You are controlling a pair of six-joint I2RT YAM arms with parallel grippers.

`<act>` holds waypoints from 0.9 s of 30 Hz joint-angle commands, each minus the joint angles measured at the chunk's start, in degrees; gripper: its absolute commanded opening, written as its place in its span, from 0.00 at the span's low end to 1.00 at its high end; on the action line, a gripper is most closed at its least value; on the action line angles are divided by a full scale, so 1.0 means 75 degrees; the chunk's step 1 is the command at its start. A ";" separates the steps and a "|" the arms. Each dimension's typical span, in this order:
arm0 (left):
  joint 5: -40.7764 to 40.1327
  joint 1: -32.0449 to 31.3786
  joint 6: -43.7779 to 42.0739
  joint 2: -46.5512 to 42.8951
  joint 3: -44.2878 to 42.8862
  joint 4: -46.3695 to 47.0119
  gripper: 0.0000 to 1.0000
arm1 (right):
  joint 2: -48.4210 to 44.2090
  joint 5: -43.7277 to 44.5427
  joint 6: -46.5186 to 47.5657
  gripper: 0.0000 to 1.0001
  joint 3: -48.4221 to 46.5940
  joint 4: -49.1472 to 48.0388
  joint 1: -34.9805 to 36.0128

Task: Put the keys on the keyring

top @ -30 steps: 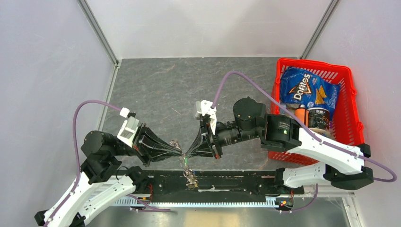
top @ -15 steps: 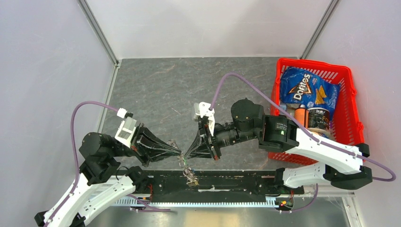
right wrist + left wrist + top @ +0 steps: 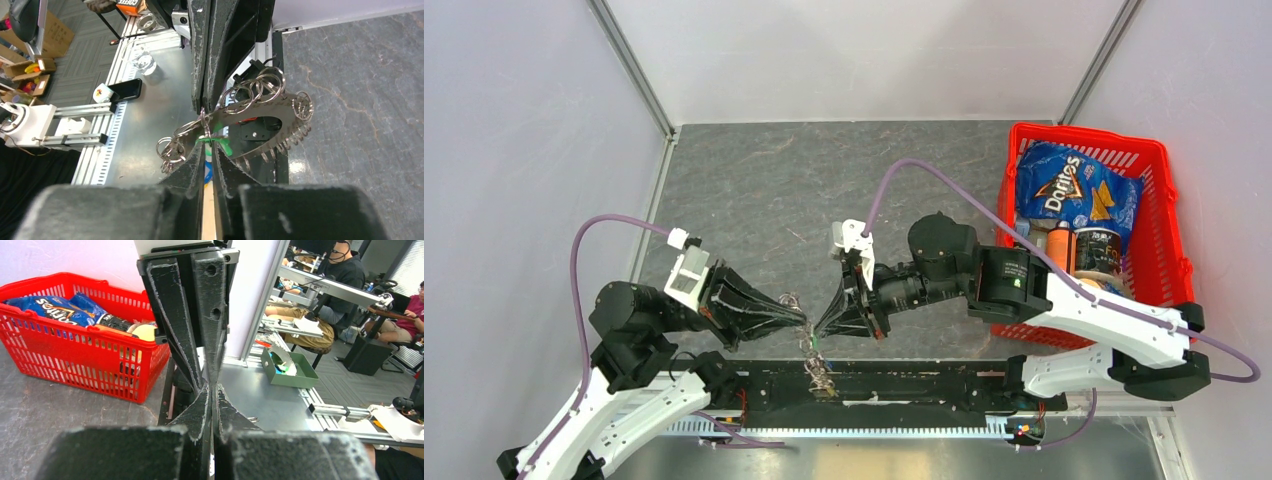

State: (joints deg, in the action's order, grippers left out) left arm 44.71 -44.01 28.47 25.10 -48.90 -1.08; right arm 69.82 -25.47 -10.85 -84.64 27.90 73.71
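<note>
The keyring (image 3: 292, 112) is a flat metal ring fringed with small split rings, held in the air between my two grippers. Coming in from the top of the right wrist view, my left gripper (image 3: 805, 322) (image 3: 214, 386) is shut on its edge. One of the keys, with a bright green head (image 3: 222, 146) (image 3: 817, 342), sits at the ring's rim. My right gripper (image 3: 817, 328) (image 3: 209, 149) is shut on it, tip to tip with the left. A bunch of loose rings (image 3: 170, 147) dangles from the ring. In the left wrist view the ring is hidden behind the fingers.
A red basket (image 3: 1169, 215) with a Doritos bag (image 3: 1069, 190) and cans stands at the right edge of the grey table. The black base rail (image 3: 924, 385) runs along the near edge just below the grippers. Walls close off the table's left, back and right.
Both wrists have barely moved. The two fingertips stay together at the keyring, and the dangling rings have swung a little left.
</note>
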 commanded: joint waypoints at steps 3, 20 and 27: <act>-0.0423 0.0008 0.0131 -0.0022 -0.0106 0.0601 0.02 | -0.0587 0.0729 0.0068 0.38 0.0134 -0.0099 0.0074; -0.2237 0.0008 -0.0234 0.0521 0.0302 0.0198 0.02 | -0.2252 0.4465 -0.0511 0.51 0.1486 0.0421 0.0071; -0.3652 0.0006 -0.0235 0.1016 0.0466 -0.0219 0.02 | -0.2770 0.5787 -0.0896 0.52 0.2400 0.0753 0.0074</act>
State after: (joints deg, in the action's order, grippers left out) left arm 25.93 -44.01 28.18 31.09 -45.84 -3.16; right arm 51.16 10.20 -15.14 -69.04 32.38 74.04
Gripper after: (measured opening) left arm 0.022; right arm 0.521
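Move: The keyring disc hangs on edge from my shut left fingers, its middle about 4 cm below them, level fore and aft, and 1 cm to their right. From my right fingertips that middle is some 3 cm down, 1 cm ahead and 1 cm left. Right under those tips, about 2 cm down, is the green tag; the blue tag hangs around 5 cm down and 1 cm back, the yellow tag 8 cm down and 2 cm back. I open my right fingers to about half, letting go of the green tag's small ring, and draw that hand away from the keyring, right and forward some 12 cm, up slightly and then down about 4 cm, swinging clockwise about 35 degrees. My left hand keeps its pinch and, speeding up, carries the keyring forward and then also down, turning counter-clockwise. ##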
